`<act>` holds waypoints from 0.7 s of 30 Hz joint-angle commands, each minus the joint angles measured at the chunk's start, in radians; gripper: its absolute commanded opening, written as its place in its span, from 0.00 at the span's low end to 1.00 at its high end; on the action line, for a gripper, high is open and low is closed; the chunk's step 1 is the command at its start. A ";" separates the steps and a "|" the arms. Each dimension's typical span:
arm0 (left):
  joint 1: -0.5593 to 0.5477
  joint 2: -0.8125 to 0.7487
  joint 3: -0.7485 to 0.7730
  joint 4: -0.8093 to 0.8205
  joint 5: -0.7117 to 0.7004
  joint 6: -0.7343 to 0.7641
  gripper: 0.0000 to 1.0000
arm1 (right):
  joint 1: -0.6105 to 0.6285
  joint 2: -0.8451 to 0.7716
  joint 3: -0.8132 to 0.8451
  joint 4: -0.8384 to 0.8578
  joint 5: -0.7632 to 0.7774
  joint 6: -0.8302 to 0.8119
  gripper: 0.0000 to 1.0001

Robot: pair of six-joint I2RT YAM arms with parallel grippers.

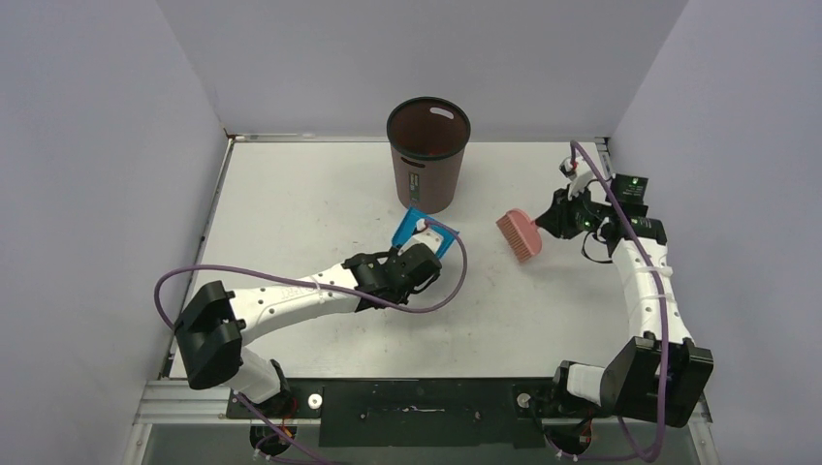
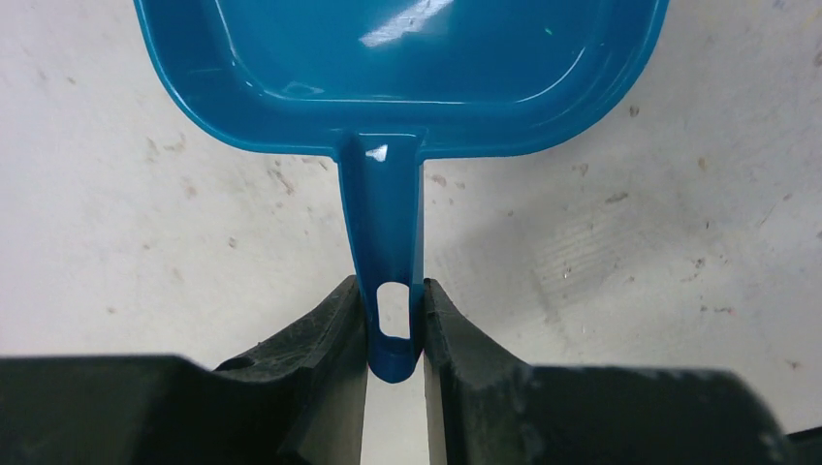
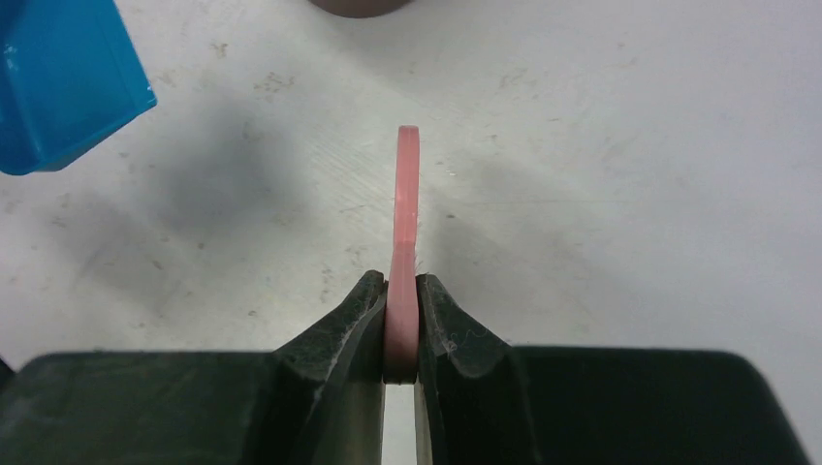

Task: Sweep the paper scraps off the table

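No paper scraps show on the white table (image 1: pixel 310 194) in any view; the dustpan's pan looks empty in the left wrist view. My left gripper (image 1: pixel 419 254) is shut on the handle of the blue dustpan (image 1: pixel 419 231), which stands tilted just in front of the bin; the left wrist view shows the fingers (image 2: pixel 334 334) clamped on the handle (image 2: pixel 388 252). My right gripper (image 1: pixel 554 219) is shut on the handle of the pink hand brush (image 1: pixel 520 234), held right of the bin. The brush (image 3: pixel 403 213) shows edge-on in the right wrist view.
A brown waste bin (image 1: pixel 427 155) stands upright at the back middle of the table. Pale grey walls close off the back and both sides. A purple cable loops from each arm. The dustpan's corner (image 3: pixel 58 87) shows in the right wrist view.
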 commanded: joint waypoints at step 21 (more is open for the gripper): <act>0.060 0.190 -0.087 0.240 0.391 -0.134 0.27 | 0.560 -0.131 -0.182 0.076 0.774 -0.298 0.11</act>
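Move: The bare table for the held dustpan's pan lies about 6 cm ahead, 10 cm right and 14 cm below the left hand; the bin stands some 26 cm ahead and 6 cm right, its middle level with this hand. From the right hand, the bare table for the brush is roughly 3 cm ahead, 6 cm left and 20 cm down. From there the dustpan's pan is 12 cm farther left; the bin is 15 cm farther out and 12 cm farther left. Bring the left gripper, still gripping the dustpan handle, down about 10 cm and back some 4, then drift right, tipping the fingers 20 degrees steeper until the dustpan is close over the table. With the right, keep pinching the brush: rise slightly forward, then sweep down, back and left, rolling its left side down about 40 degrees to point the brush at the table. ##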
